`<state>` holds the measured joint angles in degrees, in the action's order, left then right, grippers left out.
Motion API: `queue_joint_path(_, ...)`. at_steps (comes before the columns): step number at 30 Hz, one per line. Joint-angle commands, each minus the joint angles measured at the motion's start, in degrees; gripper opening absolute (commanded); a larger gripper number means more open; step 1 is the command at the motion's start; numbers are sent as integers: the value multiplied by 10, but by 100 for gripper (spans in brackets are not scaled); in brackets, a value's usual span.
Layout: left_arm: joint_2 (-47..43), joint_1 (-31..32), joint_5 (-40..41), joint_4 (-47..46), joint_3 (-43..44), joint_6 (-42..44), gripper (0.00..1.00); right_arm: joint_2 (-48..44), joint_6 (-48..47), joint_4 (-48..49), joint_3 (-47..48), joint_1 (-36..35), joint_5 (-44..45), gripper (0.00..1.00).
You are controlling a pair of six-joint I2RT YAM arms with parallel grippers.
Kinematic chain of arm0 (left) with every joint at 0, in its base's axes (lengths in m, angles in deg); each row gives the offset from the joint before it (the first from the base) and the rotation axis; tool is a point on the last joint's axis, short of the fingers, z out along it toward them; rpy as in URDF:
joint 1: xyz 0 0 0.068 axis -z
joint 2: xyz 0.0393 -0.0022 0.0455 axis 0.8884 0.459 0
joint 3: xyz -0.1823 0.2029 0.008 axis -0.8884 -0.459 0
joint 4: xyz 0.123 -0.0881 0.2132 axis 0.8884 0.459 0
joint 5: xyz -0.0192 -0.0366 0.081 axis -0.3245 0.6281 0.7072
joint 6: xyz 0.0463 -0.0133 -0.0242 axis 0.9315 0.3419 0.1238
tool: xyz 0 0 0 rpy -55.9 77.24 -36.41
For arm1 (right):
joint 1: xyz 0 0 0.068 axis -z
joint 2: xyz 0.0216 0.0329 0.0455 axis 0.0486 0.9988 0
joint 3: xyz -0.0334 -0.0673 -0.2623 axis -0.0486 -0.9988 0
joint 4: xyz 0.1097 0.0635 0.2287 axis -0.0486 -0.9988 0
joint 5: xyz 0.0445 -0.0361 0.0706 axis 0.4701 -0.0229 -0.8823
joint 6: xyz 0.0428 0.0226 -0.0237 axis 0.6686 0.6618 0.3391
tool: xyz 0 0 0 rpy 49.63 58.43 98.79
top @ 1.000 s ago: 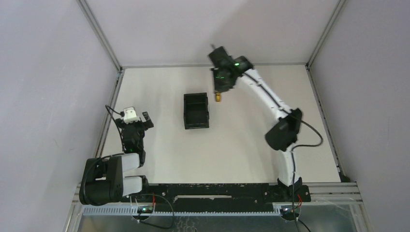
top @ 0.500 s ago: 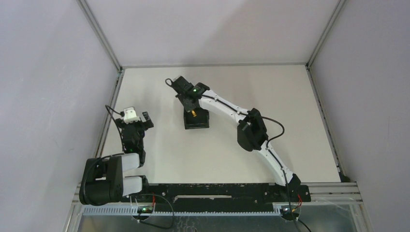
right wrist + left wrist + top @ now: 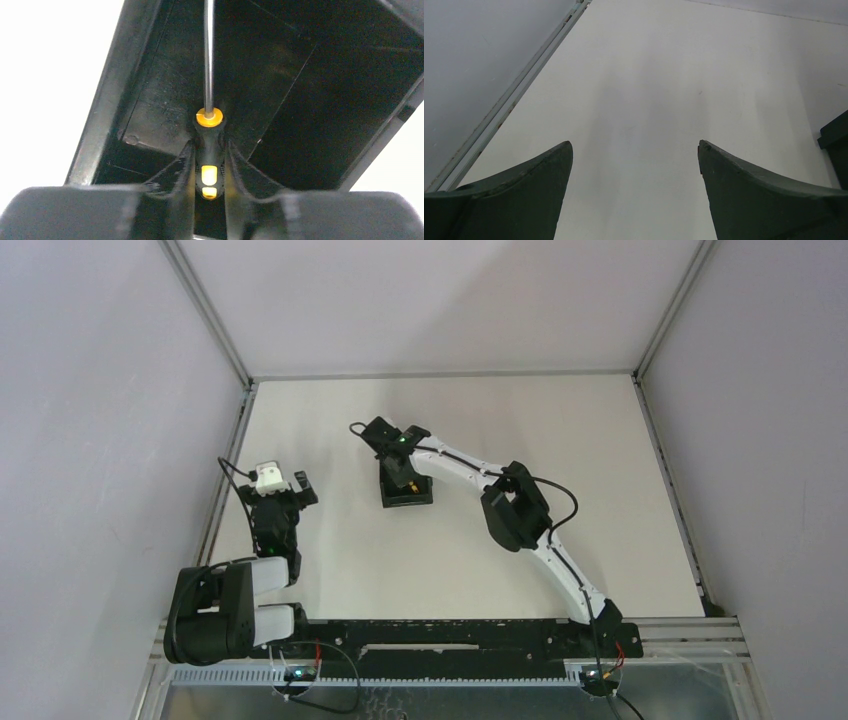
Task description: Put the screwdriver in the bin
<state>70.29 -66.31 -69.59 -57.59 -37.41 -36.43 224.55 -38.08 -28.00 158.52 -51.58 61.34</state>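
Note:
The screwdriver (image 3: 209, 145) has a black and yellow-orange handle and a thin metal shaft pointing away from the camera. My right gripper (image 3: 209, 167) is shut on its handle and holds it inside the black bin (image 3: 112, 105), the shaft over the bin floor. In the top view the right gripper (image 3: 401, 468) reaches down into the bin (image 3: 405, 500) at mid-table. My left gripper (image 3: 283, 486) is open and empty at the left, apart from the bin. In the left wrist view its fingers (image 3: 635, 146) are spread over bare table.
A corner of the bin (image 3: 836, 136) shows at the right edge of the left wrist view. A metal frame rail (image 3: 222, 480) runs along the table's left edge beside the left arm. Grey walls surround the white table (image 3: 560, 430).
My right arm carried the screwdriver from the far side of the table leftward over the bin and lowered it into the bin. The left arm has not moved.

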Motion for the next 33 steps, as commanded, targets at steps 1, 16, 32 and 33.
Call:
queue_joint_path(1,1,3,2,-21,27,11,100,-49,32,12,-10,-2,-8,35)
queue_joint_path(16,1,3,2,-21,28,10,100,-267,29,68,-90,-12,7,97)
queue_joint_path(32,1,3,2,-21,27,10,100,-665,89,342,-630,221,-186,100)
queue_joint_path(33,1,3,2,-20,27,11,100,-681,94,346,-658,235,-186,100)
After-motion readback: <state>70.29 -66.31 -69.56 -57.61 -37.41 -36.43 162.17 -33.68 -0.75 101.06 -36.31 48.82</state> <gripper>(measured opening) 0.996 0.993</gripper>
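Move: Inside the bin, the right hand's loosening fingers still straddle the screwdriver's handle; the screwdriver's middle lies about 3 cm ahead and 2 cm to the left, roughly level with the hand point. The bin's middle is some 3 cm ahead and 1 cm to the left. From the idle left hand, the screwdriver is about 27 cm to the right, 6 cm ahead and 9 cm below. Opening about halfway around the handle, the right hand lets go of the screwdriver almost in place, then lifts quickly out of the bin, some 22 cm up, the fingers spreading fully on the way. It then swings right and ends about 16 cm to the right and 5 cm back, sinking slightly late on, while the wrist tilts some 35 degrees and the fingertips swing up, left and forward. ##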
